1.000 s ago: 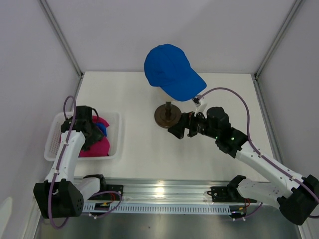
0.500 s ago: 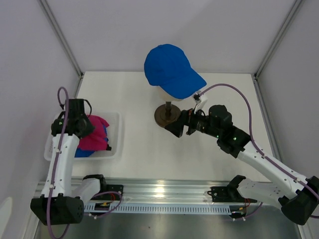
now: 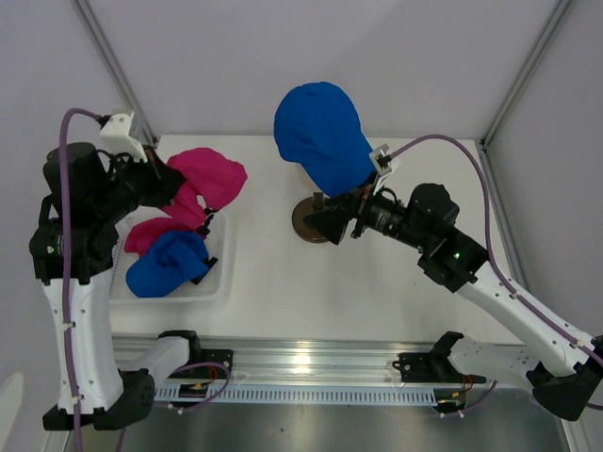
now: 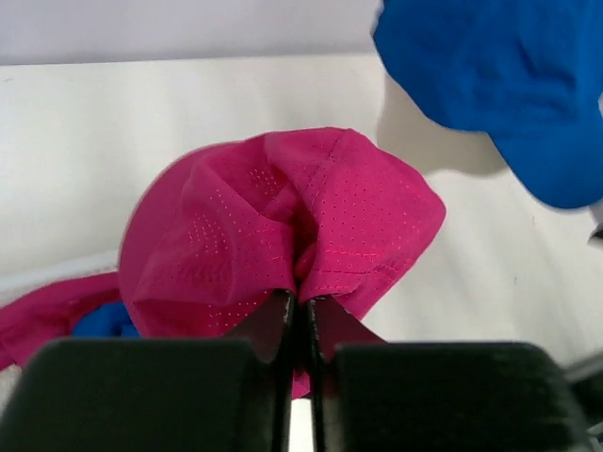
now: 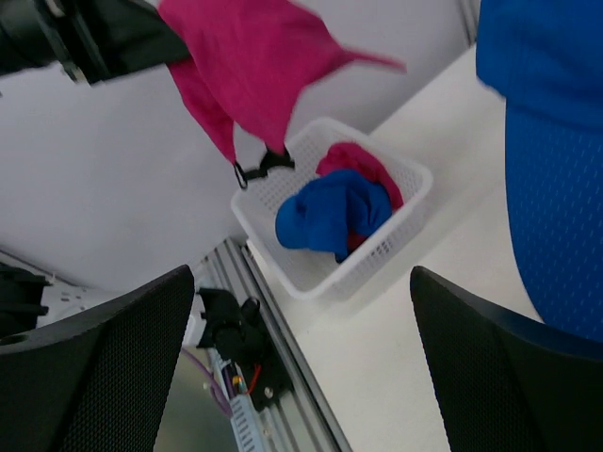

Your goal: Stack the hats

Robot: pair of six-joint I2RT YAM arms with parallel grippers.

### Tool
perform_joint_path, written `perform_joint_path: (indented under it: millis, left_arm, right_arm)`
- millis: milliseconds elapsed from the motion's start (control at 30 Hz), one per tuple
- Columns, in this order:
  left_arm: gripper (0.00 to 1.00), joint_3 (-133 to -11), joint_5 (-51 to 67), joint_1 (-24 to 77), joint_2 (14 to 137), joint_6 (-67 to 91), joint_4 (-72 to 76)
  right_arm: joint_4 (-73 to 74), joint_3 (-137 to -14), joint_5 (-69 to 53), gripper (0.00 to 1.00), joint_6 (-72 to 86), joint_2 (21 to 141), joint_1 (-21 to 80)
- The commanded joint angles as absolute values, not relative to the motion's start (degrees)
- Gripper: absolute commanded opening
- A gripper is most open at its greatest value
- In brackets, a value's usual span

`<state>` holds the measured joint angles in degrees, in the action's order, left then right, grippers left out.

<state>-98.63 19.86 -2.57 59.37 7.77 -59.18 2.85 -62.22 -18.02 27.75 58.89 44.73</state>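
Observation:
My left gripper (image 3: 170,185) is shut on a magenta pink hat (image 3: 209,179) and holds it in the air above the white basket (image 3: 216,283); the pinched fabric shows in the left wrist view (image 4: 283,226). A blue hat (image 3: 168,262) and another pink hat (image 3: 149,231) lie in the basket. A blue hat (image 3: 320,132) sits on the mannequin head, above its dark round stand (image 3: 309,219). My right gripper (image 3: 332,221) is open and empty beside that stand, under the blue hat's brim. The right wrist view shows the held pink hat (image 5: 250,66) and the basket (image 5: 372,250).
The dark round stand is at the table's centre back. White walls enclose the table on three sides. The aluminium rail (image 3: 301,372) runs along the near edge. A black strap buckle (image 5: 259,169) dangles from the held pink hat.
My left gripper has risen from the basket with a pink hat and moved right, toward the mannequin. My right gripper has lifted and edged closer to the stand.

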Motion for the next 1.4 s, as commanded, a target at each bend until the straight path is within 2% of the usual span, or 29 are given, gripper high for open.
perform_joint_path:
  millis: [0,267,400,567,767,900,1000,1167,1367]
  left_arm:
    - [0.02,-102.2,28.5,2.2,64.1,-1.3,-58.9]
    - [0.01,-109.2,33.5,10.7,65.4,-10.3,-58.8]
    - [0.01,-113.6,39.5,11.9,65.1,-15.5,-59.1]
    - [0.01,-111.3,45.6,12.5,61.2,-24.2,-60.9]
    - [0.01,-106.0,55.5,13.9,59.6,-24.1,-59.4]
    - [0.01,-105.2,51.7,15.4,59.7,-22.2,-56.0]
    - [0.01,-104.8,44.4,15.8,60.3,-17.5,-50.7]
    - [0.01,-103.7,29.3,15.8,61.3,-10.2,-48.1]
    - [0.06,-99.7,24.8,15.8,59.8,-5.1,-49.3]
  right_arm:
    - [5.7,-69.9,-12.1,0.99,27.2,60.5,45.0]
    - [9.5,-81.5,-5.3,1.00,29.1,63.6,44.2]
    - [13.0,-90.4,-8.8,0.99,28.4,69.0,43.0]
    - [12.2,-90.6,-14.6,1.00,27.9,71.4,42.5]
    - [10.3,-86.5,-19.3,1.00,33.0,71.2,39.3]
    - [6.4,-81.1,-23.4,0.99,38.6,70.3,38.6]
    - [4.0,-77.5,-25.4,1.00,40.0,69.1,39.0]
    - [4.3,-74.0,-21.2,1.00,30.5,64.6,43.8]
    - [4.4,-74.6,-21.3,1.00,25.3,64.9,44.9]
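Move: The pink hat is already pinched in the left hand, about 26 cm to the right hand's left, 7 cm ahead of it and slightly above. For the left hand, the right hand's open fingers wait some 34 cm right, 5 cm back and a little lower. The blue hat on the head is about 31 cm right and 15 cm ahead of the left hand, level with it; the white bin is 11 cm left, 4 cm back and 35 cm below. The pink hat, kept pinched in the left fingers, is carried some 10 cm right towards the open right hand. The left hand swings back about 10 cm while rising and turning clockwise some 50 degrees, fingers tipping up, then comes most of the way forward and turns partly back. The right hand, still wide open, rises about 12 cm and eases forward, then sinks and draws back nearly to its start. ##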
